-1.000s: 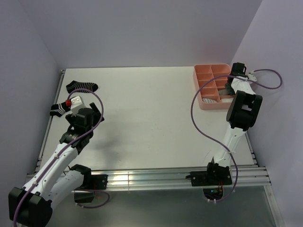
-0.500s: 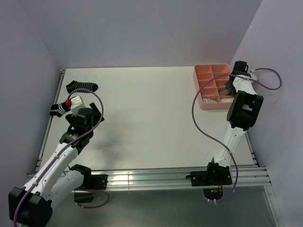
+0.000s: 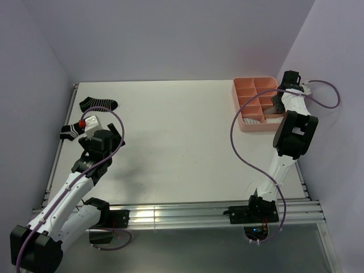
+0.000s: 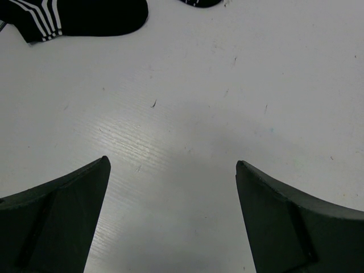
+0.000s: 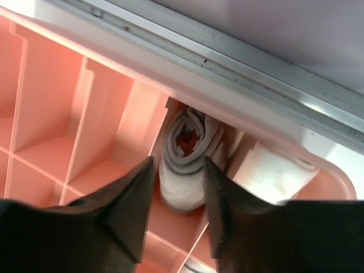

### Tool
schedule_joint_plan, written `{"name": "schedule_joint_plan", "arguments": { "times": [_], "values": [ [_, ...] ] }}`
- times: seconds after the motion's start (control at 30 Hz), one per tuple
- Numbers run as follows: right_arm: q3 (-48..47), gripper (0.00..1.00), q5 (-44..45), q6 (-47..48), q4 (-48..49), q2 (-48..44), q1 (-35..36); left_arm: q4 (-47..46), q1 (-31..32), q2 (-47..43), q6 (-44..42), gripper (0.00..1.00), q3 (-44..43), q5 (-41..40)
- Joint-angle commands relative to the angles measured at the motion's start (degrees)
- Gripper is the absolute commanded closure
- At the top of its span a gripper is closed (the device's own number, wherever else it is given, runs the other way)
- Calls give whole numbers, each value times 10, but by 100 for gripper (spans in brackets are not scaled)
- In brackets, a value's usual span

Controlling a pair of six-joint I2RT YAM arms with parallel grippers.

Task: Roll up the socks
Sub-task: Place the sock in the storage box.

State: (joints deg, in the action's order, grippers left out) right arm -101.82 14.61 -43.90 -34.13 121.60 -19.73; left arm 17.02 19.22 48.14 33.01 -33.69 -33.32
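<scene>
A rolled taupe sock (image 5: 183,156), red showing at its core, lies in a compartment of the pink tray (image 5: 51,85). My right gripper (image 5: 179,160) hovers over it, open, one finger on each side of the roll. A white rolled sock (image 5: 273,173) fills the compartment in front of it. Two black white-striped socks (image 3: 98,103) (image 3: 70,132) lie flat at the table's far left. My left gripper (image 4: 172,163) stands wide open over bare table, just short of one black striped sock (image 4: 85,16).
The pink tray (image 3: 245,85) sits at the table's back right corner against the right wall, with a metal rail (image 5: 227,54) running just to its right. Purple cables loop off both arms. The left wall is close to the black socks.
My right gripper's jaws have spread apart around the taupe roll, and that wrist has lifted slightly up and back. The left arm has not moved.
</scene>
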Motion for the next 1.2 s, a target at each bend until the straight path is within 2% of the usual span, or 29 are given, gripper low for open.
{"name": "schedule_joint_plan", "arguments": {
  "times": [0.0, 0.17, 0.3, 0.47, 0.87, 1.17],
  "values": [
    [-2, 55, 18, -10, 11, -70, -6, -15, 0, -12, -2, 3, 2, -9],
    [4, 64, 10, -1, 28, -82, -2, -16, 0, -11, -1, 3, 2, -5],
    [4, 75, 3, -7, 28, -66, -3, -15, 0, -9, -1, 3, 1, -9],
    [29, 81, 7, -22, 47, -37, -3, -11, 0, -9, -1, 3, 1, -12],
    [20, 82, 8, -21, 36, 38, -14, -12, 0, -8, -2, 3, 1, -10],
    [36, 77, 2, 7, 50, -35, -4, -18, 0, -18, -4, 3, 1, -3]
  ]
}}
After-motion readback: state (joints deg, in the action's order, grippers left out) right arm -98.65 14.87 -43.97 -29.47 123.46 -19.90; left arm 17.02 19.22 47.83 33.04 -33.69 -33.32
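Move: The rolled grey sock sits in its storage-box compartment just under my right hand, about 1 cm ahead, 1 cm to the right and some 5 cm down. The white roll lies one compartment nearer me, about 5 cm back and 2 cm to the right of my hand. The striped roll is about 5 cm back and 10 cm to the left of it, both at a similar depth. From my idle left hand, the grey sock is some 21 cm ahead, 86 cm to the right and 12 cm lower. I lift my right hand about 5 cm straight up off the rolled grey sock while closing my half-open fingers almost shut. Then I drive the closed tips back down some 8 cm into the same compartment, onto the roll, ending with a slight rise. The fingers stay slanted forward and right. ##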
